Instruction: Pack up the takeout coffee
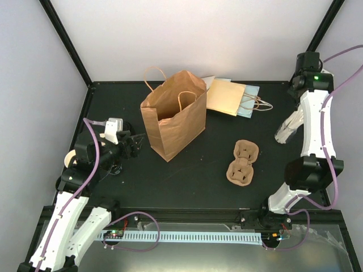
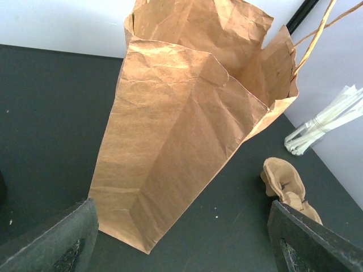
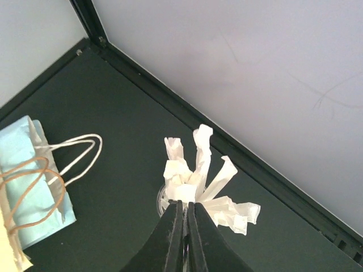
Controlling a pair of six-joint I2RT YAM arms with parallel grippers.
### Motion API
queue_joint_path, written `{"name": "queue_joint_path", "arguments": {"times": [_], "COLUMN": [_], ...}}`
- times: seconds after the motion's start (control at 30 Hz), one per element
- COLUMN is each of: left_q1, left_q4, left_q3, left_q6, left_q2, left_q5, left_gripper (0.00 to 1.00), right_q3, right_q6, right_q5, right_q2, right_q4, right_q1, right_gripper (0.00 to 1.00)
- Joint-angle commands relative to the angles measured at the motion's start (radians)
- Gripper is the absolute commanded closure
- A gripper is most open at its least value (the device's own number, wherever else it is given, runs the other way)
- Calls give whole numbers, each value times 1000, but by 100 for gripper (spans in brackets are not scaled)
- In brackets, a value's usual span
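Of the takeout coffee I see only a cream-white round rim (image 1: pixel 71 158) at the table's left edge, mostly hidden behind my left arm. My left gripper (image 1: pixel 136 146) (image 2: pixel 187 243) stands open and empty, low over the table beside the foot of the upright brown paper bag (image 1: pixel 173 116) (image 2: pixel 181 130). The brown pulp cup carrier (image 1: pixel 243 163) (image 2: pixel 283 181) lies empty right of the bag. At the back right, my right gripper (image 1: pixel 289 127) (image 3: pixel 186 205) is shut, its tips pinching a white paper-wrapped straw (image 3: pixel 195 178) in a bundle that stands in a clear cup (image 1: pixel 285 133).
Flat paper bags, yellow and pale blue with string handles (image 1: pixel 232 96) (image 3: pixel 28 175), lie behind the brown bag. Black frame posts and white walls close the table at the back and sides. The straw cup stands close to the right wall.
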Motion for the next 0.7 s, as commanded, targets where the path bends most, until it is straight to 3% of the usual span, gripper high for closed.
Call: {"name": "queue_joint_path", "arguments": {"times": [0.0,0.4,0.67], "left_q1": [0,0,-1], "left_q4": [23,27,34], "left_q3": [-5,-12,-18], "left_q6": [-17,-27,-28], "left_q2": [-5,-6,-4], "left_q5": [25,35,44], "left_gripper": [16,16,16], "right_q3": [84,197,101], "right_q6": [-2,-25,-23], "right_q5": [-16,-106,-170], "right_q2": [-44,-80,-115], "right_q4": [-69,-120,-88], "right_q1": [-4,-2,-2], "right_gripper": [92,92,94]}}
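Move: The paper bag's middle is about 49 cm to the right hand's left, 5 cm nearer the base and 17 cm lower; the straw cup stands almost straight beneath this hand, some 25 cm down. The cup carrier lies about 17 cm back and 22 cm left of the hand, the flat bags 14 cm ahead and 20 cm left, both 30 cm lower. From the left hand, the paper bag is about 10 cm ahead, 12 cm right and 15 cm down. A wrapped straw, seemingly still pinched and hanging from the right hand's shut fingertips, is raised about 6 cm above the straw cup, while the hand eases some 3 cm back and 2 cm left off the remaining bundle. The fingers stay closed; the wrist tips them up by roughly 10 degrees, with a slight counter-clockwise turn. The rise levels off and just begins to reverse at the end. ##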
